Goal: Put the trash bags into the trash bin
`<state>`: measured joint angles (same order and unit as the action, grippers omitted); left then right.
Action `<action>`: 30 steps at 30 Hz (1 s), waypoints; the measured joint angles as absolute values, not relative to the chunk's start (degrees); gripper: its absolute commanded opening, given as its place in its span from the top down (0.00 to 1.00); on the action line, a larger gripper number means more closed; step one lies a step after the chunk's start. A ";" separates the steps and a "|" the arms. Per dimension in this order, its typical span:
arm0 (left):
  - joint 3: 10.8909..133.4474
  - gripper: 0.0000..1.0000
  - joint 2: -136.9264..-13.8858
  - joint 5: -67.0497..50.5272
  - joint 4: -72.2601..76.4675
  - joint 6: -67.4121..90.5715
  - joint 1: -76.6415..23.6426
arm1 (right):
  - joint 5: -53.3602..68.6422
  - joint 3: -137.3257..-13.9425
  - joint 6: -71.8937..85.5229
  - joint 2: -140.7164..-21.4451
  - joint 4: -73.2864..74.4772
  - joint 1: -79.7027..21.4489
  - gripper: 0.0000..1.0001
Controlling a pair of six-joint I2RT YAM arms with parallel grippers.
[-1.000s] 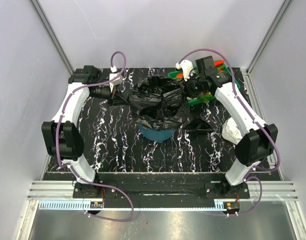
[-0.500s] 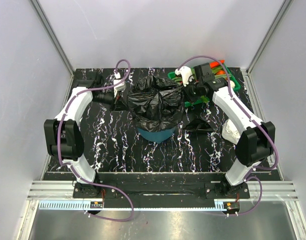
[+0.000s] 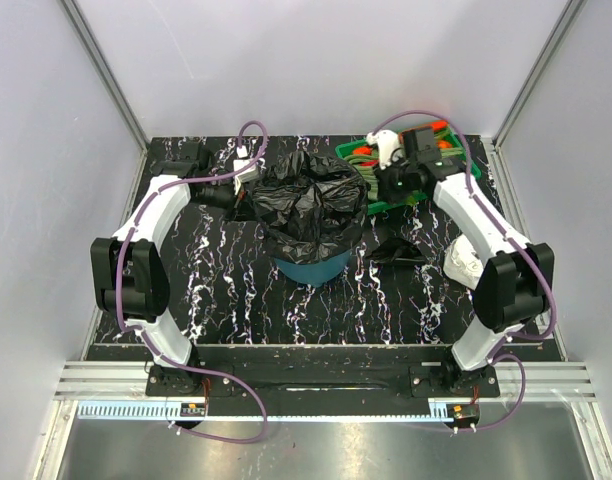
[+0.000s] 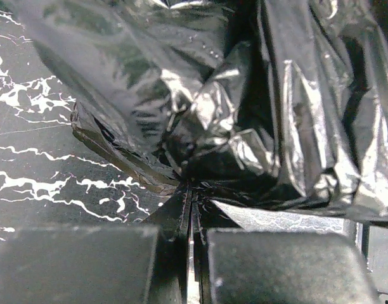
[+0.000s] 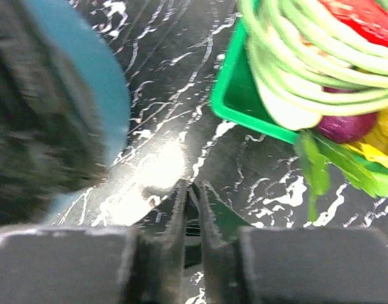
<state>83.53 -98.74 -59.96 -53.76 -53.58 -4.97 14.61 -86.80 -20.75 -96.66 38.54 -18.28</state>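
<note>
A glossy black trash bag (image 3: 308,198) lies bunched over the mouth of the teal trash bin (image 3: 311,268), hiding its rim. My left gripper (image 3: 248,192) is at the bag's left edge, shut on a fold of the film (image 4: 245,95), which fans out from the fingertips (image 4: 191,190). My right gripper (image 3: 384,188) hangs just right of the bag, between bin and tray. Its jaws (image 5: 194,189) are parted by a narrow slit with nothing between them. The bin wall (image 5: 108,88) and blurred bag (image 5: 35,95) show at its left. A second black trash bag (image 3: 396,250) lies flat on the table.
A shallow green tray (image 3: 411,198) of vegetables (image 5: 308,63) stands at the back right, close to my right gripper. A white wrinkly wad (image 3: 461,262) lies by the right arm. The tabletop (image 4: 29,158) is black with white veins.
My left gripper has lowered its edge of the bag a little, and the bag over the bin looks much the same. My right gripper has come off the bag and shifted slightly right.
</note>
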 measured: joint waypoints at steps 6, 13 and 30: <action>83.53 1.00 -98.72 -59.96 -53.39 -52.47 -4.99 | 19.00 -89.25 -18.09 -95.07 39.35 -10.33 0.47; 84.49 1.00 -98.72 -60.80 -54.94 -52.82 -4.97 | 38.06 -90.70 -16.95 -92.27 41.80 -4.23 0.16; 88.58 1.00 -98.78 -62.57 -57.56 -52.69 -5.19 | 65.36 -93.71 -41.87 -103.33 51.37 -0.62 0.10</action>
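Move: From the empty right hand, the middle of the trash bag spread over the bin is about 17 cm left and 4 cm back, slightly below. The vegetable tray lies some 9 cm right and 6 cm ahead, the small black bag about 6 cm right and 14 cm back, both well below. For the left hand, pinching the bag's left rim, that middle is roughly 14 cm right, level fore and aft. Opening wide and tipping leftward, the right hand rises about 7 cm, then sinks 3; left lifts the pinched rim. ##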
